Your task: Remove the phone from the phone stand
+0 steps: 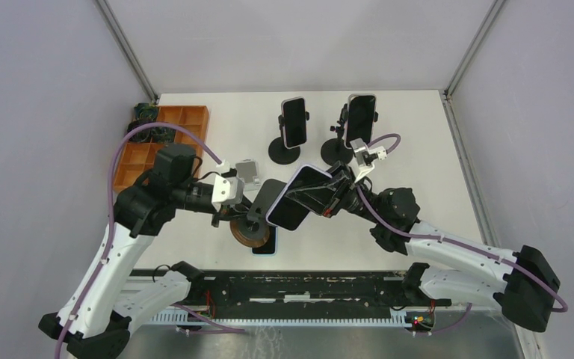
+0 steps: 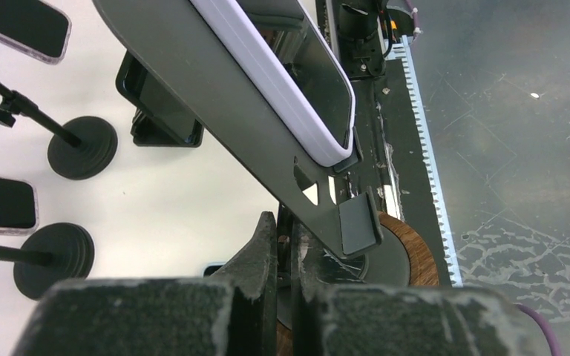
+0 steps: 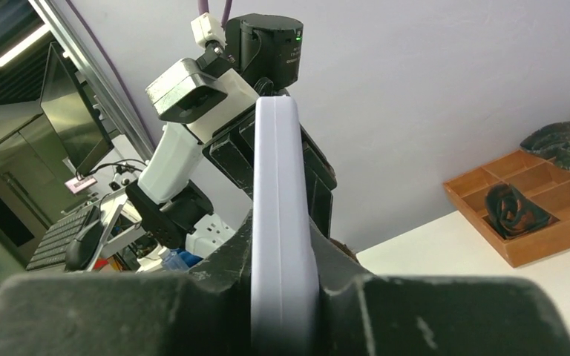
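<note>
The phone (image 1: 299, 196), in a pale lilac case, leans tilted against the grey plate of the phone stand (image 1: 264, 196), which has a round wooden base (image 1: 245, 233). My right gripper (image 1: 334, 191) is shut on the phone's upper end. In the right wrist view both fingers press on the phone's (image 3: 280, 185) faces, so the right gripper (image 3: 282, 252) holds it edge-on. My left gripper (image 2: 289, 222) is shut on the stand's thin stem, low down behind the plate (image 2: 215, 96). The phone's (image 2: 282, 70) lower end sits a little above the stand's lip (image 2: 360, 222).
Two more phones stand on black round-based stands (image 1: 294, 122) (image 1: 361, 116) at the back. Another dark phone (image 1: 265, 243) lies flat by the wooden base. An orange compartment tray (image 1: 161, 142) sits at the back left, and a small grey object (image 1: 248, 169) lies near my left wrist.
</note>
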{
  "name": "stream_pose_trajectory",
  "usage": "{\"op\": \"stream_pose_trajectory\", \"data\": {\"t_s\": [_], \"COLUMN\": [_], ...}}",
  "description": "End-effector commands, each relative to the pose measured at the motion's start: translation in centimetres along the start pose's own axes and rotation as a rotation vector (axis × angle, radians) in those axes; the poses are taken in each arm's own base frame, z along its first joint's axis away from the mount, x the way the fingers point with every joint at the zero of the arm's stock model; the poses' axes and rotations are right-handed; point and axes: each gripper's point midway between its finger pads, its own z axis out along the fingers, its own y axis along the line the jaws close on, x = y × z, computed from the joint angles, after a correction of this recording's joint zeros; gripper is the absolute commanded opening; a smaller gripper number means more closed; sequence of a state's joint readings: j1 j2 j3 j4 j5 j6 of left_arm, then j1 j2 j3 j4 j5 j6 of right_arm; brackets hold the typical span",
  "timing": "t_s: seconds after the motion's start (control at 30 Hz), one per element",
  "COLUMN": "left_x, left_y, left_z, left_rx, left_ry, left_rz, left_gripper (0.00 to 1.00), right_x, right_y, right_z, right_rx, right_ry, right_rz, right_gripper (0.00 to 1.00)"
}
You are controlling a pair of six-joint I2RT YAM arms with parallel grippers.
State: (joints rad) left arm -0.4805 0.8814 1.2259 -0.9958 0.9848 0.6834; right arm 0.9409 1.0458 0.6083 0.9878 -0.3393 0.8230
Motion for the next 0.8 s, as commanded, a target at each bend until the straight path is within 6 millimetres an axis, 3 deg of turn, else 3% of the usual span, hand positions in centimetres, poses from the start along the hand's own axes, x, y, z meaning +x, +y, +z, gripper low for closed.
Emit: {"op": "stream_pose_trajectory", "data": {"t_s": [0.0,0.33,0.57,0.77], "left_x": [-0.5,-0.2,0.7,-0.5], "left_y": [1.1,1.8,2.5,3.2], "left_z": [-0.5,-0.7,-0.4,-0.7], "left_rx": [-0.058,-0.093,-0.103,-0.135], "left_ry": [0.011,0.035,0.061,0.045], "left_rz": [0.061,0.092,0.087,0.084], "left_gripper": [0.02,0.02,0.02,0.02], "right_x": [-2.4,-1.8,-1.4,1.9], "right_y": [2.0,2.5,2.7,-0.6], "right_z": [-1.0,-4.9,-4.4,-5.7], "right_rx": [-0.041,0.016,0.009,0.142], "right_ry": [-0.045,-0.013,0.026,0.155], "right_rz": [-0.047,-0.042,-0.024,-0.01], "right_gripper": [0.18,0.07,0.01,0.0]}}
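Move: The phone is already in the right hand's fingers, and the stand's plate it is leaving lies about 8 cm to that hand's left, level fore and aft and some 2 cm lower. The other phone, flat on the table, is about 12 cm left, 5 ahead and 30 below. For the left hand, already gripping the stand's stem, the plate is 3 cm right, 2 ahead and 5 up; the held phone is about 10 cm right, 3 ahead, 6 up. The phone, kept pinched by its edges in the right hand, is drawn off towards the right, away from the stand's plate and lower hooks, about 4.5 cm with some back and down; the hand then sinks further, easing slightly left, its fingers dipping some 10 degrees. The left hand keeps its grip on the stem, nearly still at first, then shifts forward about 2 cm and slightly down. ##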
